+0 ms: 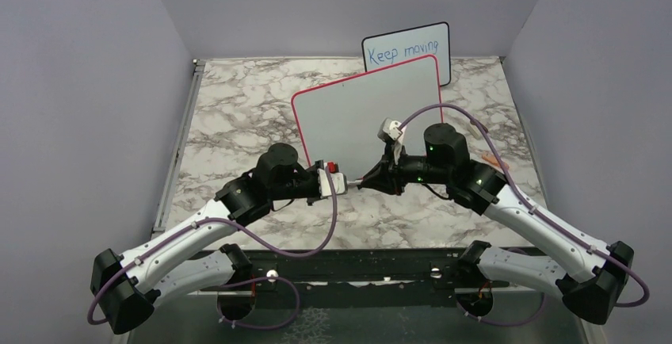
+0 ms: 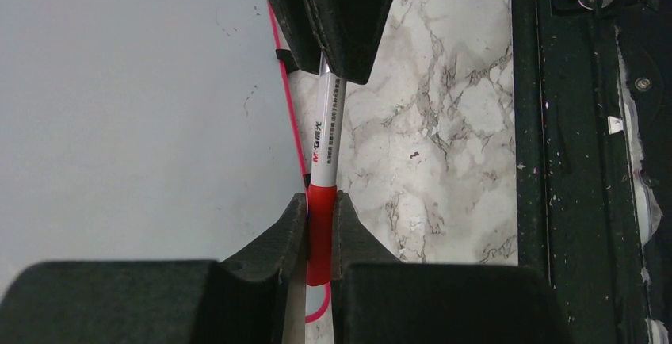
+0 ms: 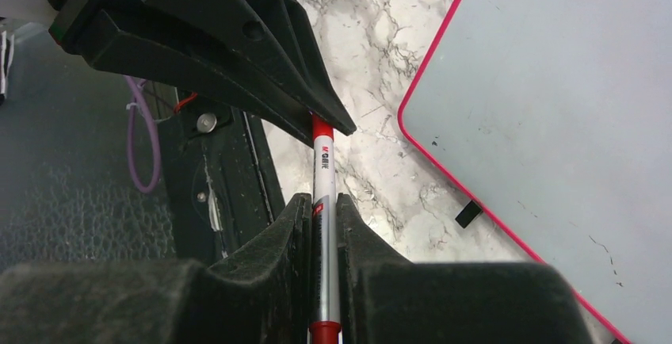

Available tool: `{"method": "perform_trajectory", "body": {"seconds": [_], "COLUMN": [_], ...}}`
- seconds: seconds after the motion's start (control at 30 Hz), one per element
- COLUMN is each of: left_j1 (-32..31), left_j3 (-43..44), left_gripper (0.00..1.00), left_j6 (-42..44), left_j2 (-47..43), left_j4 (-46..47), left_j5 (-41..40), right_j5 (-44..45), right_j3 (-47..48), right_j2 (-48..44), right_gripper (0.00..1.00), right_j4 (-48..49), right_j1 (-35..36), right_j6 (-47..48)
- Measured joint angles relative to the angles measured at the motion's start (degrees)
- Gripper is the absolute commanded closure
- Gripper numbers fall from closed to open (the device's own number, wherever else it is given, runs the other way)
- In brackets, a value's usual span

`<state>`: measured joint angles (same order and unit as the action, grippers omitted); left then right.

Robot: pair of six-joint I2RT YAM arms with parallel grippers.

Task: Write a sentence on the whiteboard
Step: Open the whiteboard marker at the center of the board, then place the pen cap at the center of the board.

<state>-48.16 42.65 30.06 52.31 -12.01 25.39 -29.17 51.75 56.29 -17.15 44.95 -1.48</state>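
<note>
The whiteboard [image 1: 357, 114] [image 2: 143, 106] [image 3: 555, 106], red-framed, lies tilted on the marble table, and its face is blank apart from faint smudges. No sentence is in view on it. In front of its near edge a white marker [image 1: 353, 183] [image 2: 325, 138] [image 3: 324, 166] with a red cap spans between both grippers. My left gripper [image 1: 342, 182] [image 2: 321, 211] is shut on the red cap end. My right gripper [image 1: 366, 181] [image 3: 324, 211] is shut on the marker's silver-white barrel. The two sets of fingertips nearly meet.
A smaller black-framed board [image 1: 408, 52] with blue writing stands behind the whiteboard at the back. The marble table [image 1: 238, 114] is walled by grey panels. A black base rail [image 1: 357, 263] runs along the near edge. A small orange item [image 1: 491, 159] lies at the right.
</note>
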Motion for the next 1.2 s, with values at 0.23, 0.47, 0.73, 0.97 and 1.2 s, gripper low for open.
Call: {"method": "perform_trajectory", "body": {"seconds": [0.23,0.47,0.73,0.97,1.2], "left_j1": [1.1,3.0,6.0,10.6,11.5], "left_j3": [0.0,0.0,-1.0,-2.5,-3.8], "left_gripper": [1.00,1.00,1.00,1.00,1.00], "left_j6": [0.0,-0.3,-1.0,-1.6,-1.7], "left_j2": [-0.1,-0.2,-0.6,-2.5,-5.0], "left_j4": [0.3,1.8,5.8,6.2,6.3], "left_j5": [1.8,4.5,9.9,7.0,3.5], "right_j5": [-0.4,-0.3,2.6,5.9,9.5], "right_j3": [2.9,5.4,5.5,7.3,7.3], "right_j2": [1.6,2.3,0.1,-4.1,-6.9], "right_gripper": [1.00,1.00,1.00,1.00,0.99], "right_j4": [-3.4,-6.1,-6.1,-12.0,-15.0], "right_j1": [0.0,0.0,0.5,0.3,0.3], "right_j6": [2.5,4.8,4.9,4.8,4.3]}}
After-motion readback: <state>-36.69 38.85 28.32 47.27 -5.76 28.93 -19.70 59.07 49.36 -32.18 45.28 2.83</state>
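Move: The left fingers already hold the marker's red cap; the middle of the marker lies about 4 cm to their right, roughly level. From the right hand, already holding the body near its tail, the cap is some 7 cm left, roughly level. The pink-framed whiteboard's middle is about 23 cm ahead of the right hand, 2 cm right and 20 cm below. Its nearer black foot is about 10 cm ahead, 3 cm left and 24 cm below. Gripping the cap, the left hand pulls forward-left about 5 cm while the right draws the marker right and up. ##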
